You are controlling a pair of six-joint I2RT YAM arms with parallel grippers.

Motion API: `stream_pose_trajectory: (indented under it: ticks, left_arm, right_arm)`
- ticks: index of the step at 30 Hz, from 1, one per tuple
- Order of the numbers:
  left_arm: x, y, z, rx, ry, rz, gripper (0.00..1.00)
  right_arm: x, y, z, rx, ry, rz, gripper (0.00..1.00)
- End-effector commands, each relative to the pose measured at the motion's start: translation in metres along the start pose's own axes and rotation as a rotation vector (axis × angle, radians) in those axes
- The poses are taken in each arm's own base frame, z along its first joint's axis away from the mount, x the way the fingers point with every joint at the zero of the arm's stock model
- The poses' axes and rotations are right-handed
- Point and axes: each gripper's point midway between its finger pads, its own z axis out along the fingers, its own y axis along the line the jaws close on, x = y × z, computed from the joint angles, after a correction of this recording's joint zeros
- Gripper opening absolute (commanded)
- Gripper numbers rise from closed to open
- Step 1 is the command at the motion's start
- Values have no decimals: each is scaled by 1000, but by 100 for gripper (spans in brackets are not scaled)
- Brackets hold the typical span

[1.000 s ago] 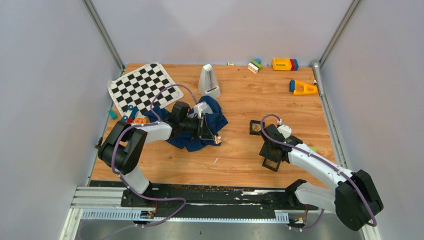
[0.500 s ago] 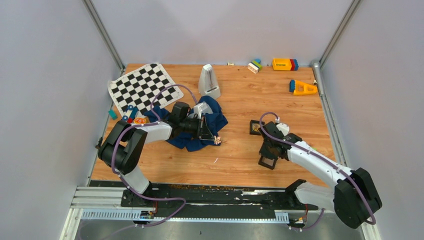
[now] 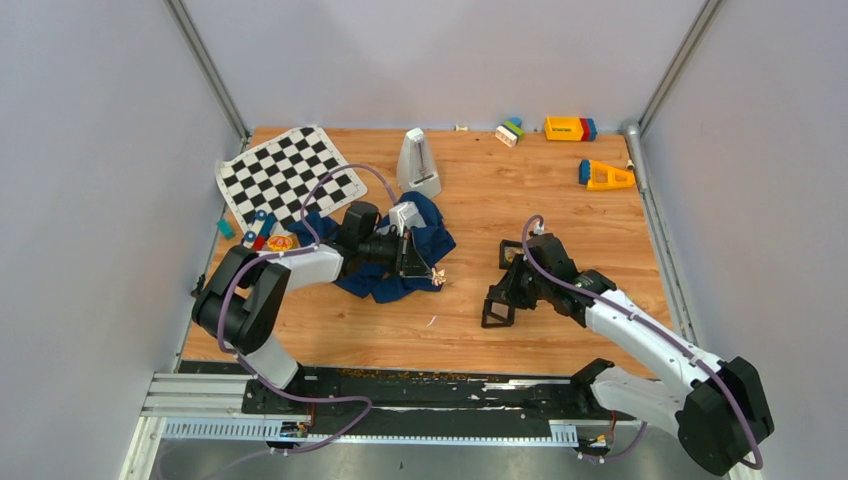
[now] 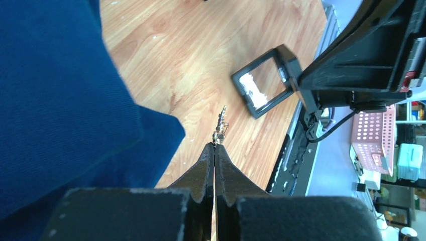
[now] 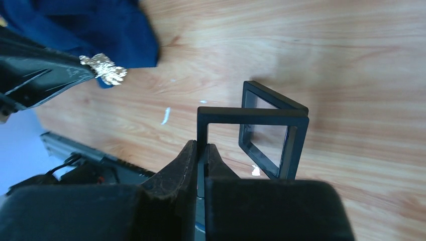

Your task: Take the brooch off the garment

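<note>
The brooch (image 3: 437, 277) (image 4: 219, 131) (image 5: 104, 69), a tiny glittering gold piece, sticks out of the tip of my left gripper (image 3: 430, 272) (image 4: 214, 145), which is shut on it. It hangs over bare wood just off the edge of the garment (image 3: 420, 240) (image 4: 60, 100) (image 5: 100, 25), a crumpled navy blue T-shirt. My right gripper (image 3: 505, 290) (image 5: 202, 145) is shut on one edge of an opened black square frame (image 3: 497, 307) (image 5: 251, 116) (image 4: 263, 83). It holds the frame a little to the right of the brooch.
A second black frame (image 3: 510, 252) lies behind the right arm. A chequered cloth (image 3: 288, 175) and small toys (image 3: 265, 232) sit at the left, a white wedge-shaped object (image 3: 418, 163) behind the garment, and coloured blocks (image 3: 570, 128) (image 3: 605, 176) at the back right.
My right gripper has shut on the black frame and carried it left, towards the brooch. The left gripper has stayed put with the brooch in it.
</note>
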Motion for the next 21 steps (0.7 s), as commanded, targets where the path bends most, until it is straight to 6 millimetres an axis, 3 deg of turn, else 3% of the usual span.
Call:
stream_pose_trajectory:
  ticks: [1, 12, 21]
  left_arm:
    - [-22, -33, -8, 83, -80, 144, 0]
    - [-16, -46, 3, 125, -52, 173, 0]
    - [-10, -36, 13, 57, -22, 215, 0]
  right_arm:
    - [-1, 43, 2, -228, 22, -18, 0]
    - [-11, 54, 22, -272, -3, -84, 0]
    - [-8, 58, 30, -443, -6, -34, 0]
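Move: The right gripper holds the open black case, and the brooch waits in the left fingertips, about 11 cm to the right hand's left, 5 cm ahead and near its height. From the left hand, the case lies some 12 cm right, 8 cm back and 3 cm lower. The garment's middle is about 4 cm ahead of the left hand, 5 cm left and 7 cm below it. A second case sits 9 cm ahead of the right hand, 2 cm right and 8 cm below it. Carry the open case left and a little forward with the right gripper, about 5 cm towards the brooch, staying nearly level while the wrist rolls some 15 degrees so its left side rises. Meanwhile, lift the left gripper about 3 cm, then ease it back and to the right towards the case, letting it sink slightly at the end. Keep both grips shut on case and brooch. ##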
